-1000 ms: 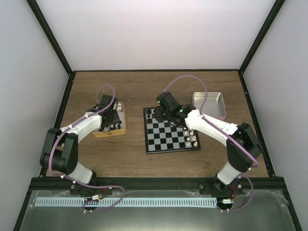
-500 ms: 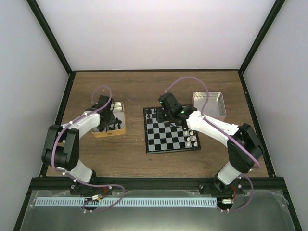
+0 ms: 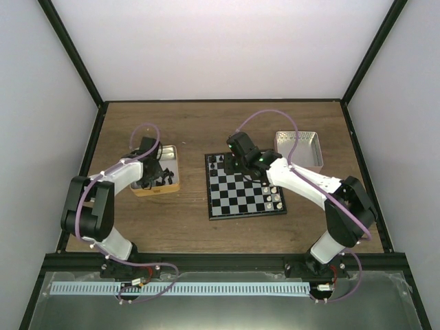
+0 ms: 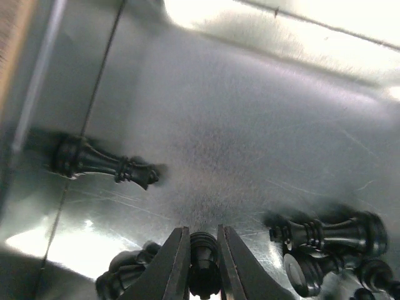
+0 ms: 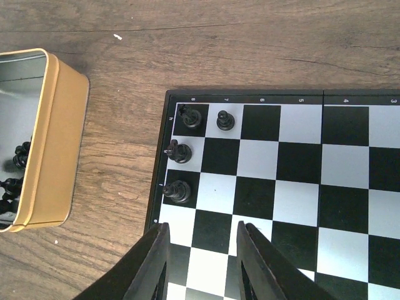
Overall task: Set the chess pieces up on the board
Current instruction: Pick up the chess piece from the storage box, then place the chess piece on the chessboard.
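Observation:
The board (image 3: 237,196) lies mid-table, and its far-left corner shows in the right wrist view (image 5: 294,162). Several black chess pieces stand in that corner (image 5: 177,191). My right gripper (image 5: 202,226) hovers open just above those squares, with nothing between its fingers; in the top view it is over the board's far edge (image 3: 232,163). My left gripper (image 4: 203,240) is down inside the gold tin (image 3: 157,190), shut on a black chess piece (image 4: 204,262). More black pieces lie loose on the tin's floor (image 4: 103,164), (image 4: 331,232).
A silver tin (image 3: 299,148) stands at the far right, past the board. A few pale pieces (image 3: 273,199) stand on the board's near right corner. The gold tin's wall (image 5: 53,144) is close to the left of the board.
My left gripper's jaws have closed on a black piece inside the gold tin. The right gripper has shifted only slightly over the board's far-left corner and stays open.

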Available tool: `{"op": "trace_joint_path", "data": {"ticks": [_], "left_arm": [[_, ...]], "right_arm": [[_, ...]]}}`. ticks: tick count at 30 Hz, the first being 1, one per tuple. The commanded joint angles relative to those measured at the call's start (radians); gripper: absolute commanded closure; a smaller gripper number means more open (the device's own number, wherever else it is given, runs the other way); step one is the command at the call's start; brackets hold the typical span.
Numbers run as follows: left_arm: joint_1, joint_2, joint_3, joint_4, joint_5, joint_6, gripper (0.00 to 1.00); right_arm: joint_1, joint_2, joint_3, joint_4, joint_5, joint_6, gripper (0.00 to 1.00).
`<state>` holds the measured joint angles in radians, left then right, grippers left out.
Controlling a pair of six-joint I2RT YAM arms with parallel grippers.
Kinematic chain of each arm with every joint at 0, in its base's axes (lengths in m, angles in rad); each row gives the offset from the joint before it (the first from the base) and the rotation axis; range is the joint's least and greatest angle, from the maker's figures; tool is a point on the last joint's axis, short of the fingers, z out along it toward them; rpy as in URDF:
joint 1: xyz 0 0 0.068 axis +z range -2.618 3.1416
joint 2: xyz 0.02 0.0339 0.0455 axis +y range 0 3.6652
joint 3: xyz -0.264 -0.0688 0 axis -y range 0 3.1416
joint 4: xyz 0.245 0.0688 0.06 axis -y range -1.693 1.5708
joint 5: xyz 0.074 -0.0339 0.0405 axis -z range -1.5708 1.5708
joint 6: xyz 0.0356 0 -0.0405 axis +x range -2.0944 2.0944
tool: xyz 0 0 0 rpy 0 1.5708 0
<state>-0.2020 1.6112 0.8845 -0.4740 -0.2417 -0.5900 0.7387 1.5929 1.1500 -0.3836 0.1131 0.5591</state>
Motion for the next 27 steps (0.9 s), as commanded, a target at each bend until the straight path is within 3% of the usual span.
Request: {"op": "trace_joint_path", "data": {"ticks": [1,10,16,27], "left_arm": [[-0.007,-0.079,0.058,-0.03,-0.065,0.033,0.87],[-0.074,-0.171,0.117,-0.022,0.086,0.116,0.87],[-0.214,-0.165,0.155,0.001,0.224,0.17,0.87],[-0.461,-0.086,0.199,-0.009,0.164,0.123,0.87]], "right_arm": [[-0.009,-0.027,0.019,-0.004,0.017,0.007,0.7],[-0.018,-0.082,-0.004,-0.003,0.089,0.047,0.7],[-0.058,-0.208,-0.104,0.035,0.17,0.125,0.7],[-0.096,-0.359,-0.218,0.039,0.22,0.202,0.69]]}}
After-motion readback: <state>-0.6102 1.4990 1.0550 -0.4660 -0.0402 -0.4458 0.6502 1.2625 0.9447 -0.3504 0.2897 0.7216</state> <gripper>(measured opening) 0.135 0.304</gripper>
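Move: The free squares at the near end of the placed black pieces, in the board's left column, lie about 26 cm right of the left gripper, 2 cm ahead and nearly level. The last placed black piece stands some 5 cm ahead and 26 cm right. In the box, a lone loose piece lies about 5 cm left and 3 cm ahead, a loose cluster 6 cm right and 2 cm ahead. From the right gripper those squares are roughly 8 cm left, 2 cm ahead, 12 cm below. Keep the left fingers shut on the black piece and raise it out of the storage box, up first, then swing it right over the box's side wall towards the board's left edge, about 20 cm, turning the hand some 35 degrees clockwise. Meanwhile draw the empty right gripper right about 9 cm and up, away from the placed black pieces, fingers still parted, turning clockwise. ##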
